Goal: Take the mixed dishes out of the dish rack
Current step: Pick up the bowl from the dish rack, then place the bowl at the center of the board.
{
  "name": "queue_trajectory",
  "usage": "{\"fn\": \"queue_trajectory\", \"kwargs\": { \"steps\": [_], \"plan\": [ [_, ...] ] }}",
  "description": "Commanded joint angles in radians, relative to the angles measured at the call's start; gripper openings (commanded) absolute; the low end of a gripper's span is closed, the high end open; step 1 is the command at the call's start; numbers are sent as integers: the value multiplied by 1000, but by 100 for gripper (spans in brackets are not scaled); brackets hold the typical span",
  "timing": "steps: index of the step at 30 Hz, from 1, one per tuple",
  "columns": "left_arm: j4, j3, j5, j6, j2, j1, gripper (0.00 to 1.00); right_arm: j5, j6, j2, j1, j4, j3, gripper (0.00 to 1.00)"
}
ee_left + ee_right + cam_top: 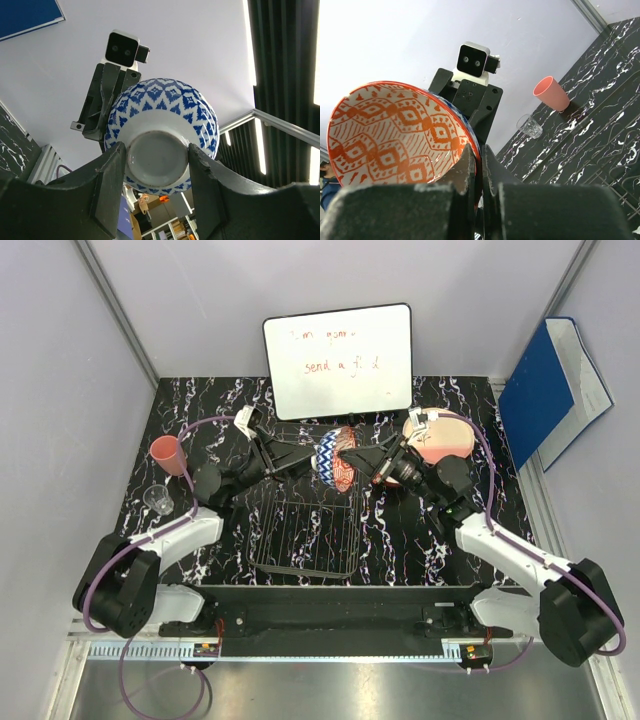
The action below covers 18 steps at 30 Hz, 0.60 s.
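One bowl hangs in the air above the far end of the black wire dish rack [305, 535]. Its outside is blue and white; my left gripper [305, 455] [156, 161] is shut on its foot ring from the left. Its inside is cream with reddish markings [343, 472] [395, 135]. My right gripper [366, 462] [480, 160] is shut on the bowl's rim, one finger inside and one outside. The pink cup [168, 455] [551, 93] and the small glass [158, 500] [529, 126] stand on the table at the left. The pinkish plate [440, 438] lies at the back right.
A whiteboard [338, 360] with red writing leans against the back wall, just behind the bowl. A blue binder [550, 390] stands off the table at the right. The black marbled tabletop [400, 540] surrounds the rack.
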Motion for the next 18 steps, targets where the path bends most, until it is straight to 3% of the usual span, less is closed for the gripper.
{"fn": "queue_trajectory", "kwargs": {
  "steps": [1,3,4,7,12,15,16,18],
  "plan": [
    [340,22,11,24,20,-11,0,-19,-7,-36,5,-3,45,0],
    [340,27,16,24,27,-10,7,-4,-32,-74,5,-61,47,0],
    [337,37,16,23,34,-2,43,15,-40,-89,5,-86,47,0],
    [299,59,46,24,39,27,99,74,-95,-171,4,-231,64,0],
    [188,36,51,84,-4,108,99,229,-216,-310,5,-589,180,0],
    [70,13,31,154,-70,166,99,485,-280,-317,5,-916,323,0],
    [-50,8,13,189,-94,186,99,647,-294,-301,5,-1081,407,0],
    [-265,20,-24,348,-197,194,99,790,-325,-221,4,-1225,488,0]
  ]
}}
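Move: Pinched low on its rim by the right hand, the bowl has its middle about 2 cm to that hand's left, 1 cm back and 4 cm up. The left hand still grips its foot: the middle is some 4 cm to that hand's right, 1 cm ahead and 2 cm up, with the dish rack 4 cm ahead and about 28 cm below. From the right hand the white bowl lies 8 cm ahead, 13 cm right, the plates 16 cm ahead, 24 cm right, both roughly 30 cm down. Opening wide, the left fingers let go of the bowl's foot and that hand draws off about 5 cm, left and forward. The right hand, keeping its pinch on the rim, speeds away to the right and up, some 7 cm across and 5 cm higher, swinging about 20 degrees clockwise while its fingertips tip downward. ##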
